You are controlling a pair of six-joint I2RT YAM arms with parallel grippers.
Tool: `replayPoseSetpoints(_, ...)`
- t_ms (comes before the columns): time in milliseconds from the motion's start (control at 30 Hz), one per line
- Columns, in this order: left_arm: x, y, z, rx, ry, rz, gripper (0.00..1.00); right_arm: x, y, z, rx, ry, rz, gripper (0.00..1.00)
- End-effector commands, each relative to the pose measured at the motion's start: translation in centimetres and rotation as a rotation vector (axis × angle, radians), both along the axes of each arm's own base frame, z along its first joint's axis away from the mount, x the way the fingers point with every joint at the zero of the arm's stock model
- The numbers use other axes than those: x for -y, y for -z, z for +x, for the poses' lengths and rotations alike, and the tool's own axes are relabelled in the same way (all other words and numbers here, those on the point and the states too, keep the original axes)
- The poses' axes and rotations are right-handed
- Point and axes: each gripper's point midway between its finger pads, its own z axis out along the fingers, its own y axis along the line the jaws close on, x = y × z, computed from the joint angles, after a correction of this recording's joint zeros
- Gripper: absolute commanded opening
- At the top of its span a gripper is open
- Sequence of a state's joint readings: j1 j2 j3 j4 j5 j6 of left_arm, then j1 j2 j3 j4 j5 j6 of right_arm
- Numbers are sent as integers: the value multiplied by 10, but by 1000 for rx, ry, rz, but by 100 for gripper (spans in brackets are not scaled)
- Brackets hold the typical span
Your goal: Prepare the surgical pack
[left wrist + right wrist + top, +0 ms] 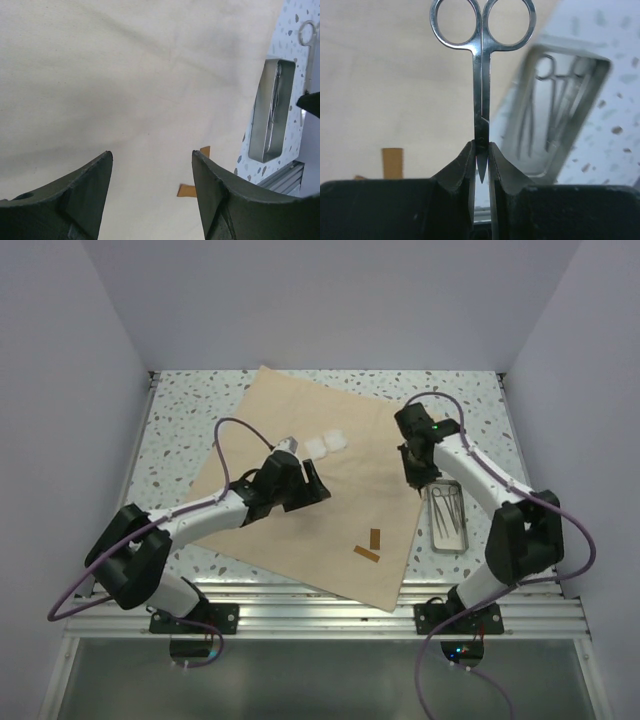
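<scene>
The surgical pack is a wide tan cloth sheet spread flat on the speckled table, and it fills most of the left wrist view. My left gripper hovers over its middle, open, with nothing between the fingers. My right gripper is above the cloth's right edge, shut on the blades of steel scissors near their pivot. The scissors' ring handles point away from the wrist, and one ring shows in the left wrist view.
A small silver metal tray with several steel instruments lies right of the cloth, below the right gripper. Two white gauze squares lie on the cloth's far part. Two brown strips lie near its front edge.
</scene>
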State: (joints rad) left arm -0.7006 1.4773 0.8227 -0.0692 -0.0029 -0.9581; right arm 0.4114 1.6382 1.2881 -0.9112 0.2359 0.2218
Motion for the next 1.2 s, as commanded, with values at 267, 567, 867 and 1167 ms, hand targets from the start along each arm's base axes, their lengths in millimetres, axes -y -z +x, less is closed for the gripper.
replayPoseSetpoints(267, 12, -22, -4, 87, 95, -90, 68, 94, -44, -43, -45, 179, -140, 0)
replayPoseSetpoints(567, 12, -21, -9, 87, 118, -108, 68, 108, 6, -52, -213, 203, -194, 0)
replayPoseSetpoints(867, 29, -15, -25, 22, 166, -185, 67, 105, 16, -43, -260, 216, -162, 0)
replayPoseSetpoints(1167, 55, 18, -59, -214, 116, -118, 64, 99, 29, -40, -311, 224, -145, 7)
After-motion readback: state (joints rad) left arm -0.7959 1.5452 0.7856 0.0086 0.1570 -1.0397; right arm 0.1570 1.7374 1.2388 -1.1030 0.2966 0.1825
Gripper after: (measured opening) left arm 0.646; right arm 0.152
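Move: The right hand, already gripping the scissors by the blades, has the tray's middle about 9 cm to its right, 7 cm back and 8 cm below; the tray's forceps and tweezers lie about 6 cm back and 8 cm right. From the empty left hand, the lengthwise brown strip is roughly 15 cm right and 9 cm back, the crosswise one 13 cm right and 13 cm back, and the tray some 32 cm right and 4 cm back. Keeping the scissors pinched, the right hand swings about 10 cm to the right and 5 cm back from the paper's edge to over the tray, rising some 4 cm on the way and then sinking about 7 cm towards the instruments there, while its fingers tip straighter down and it turns a little clockwise. The left hand, empty and open, eases back and right, then quickens and starts to sink towards the brown strips, turning slightly clockwise. ##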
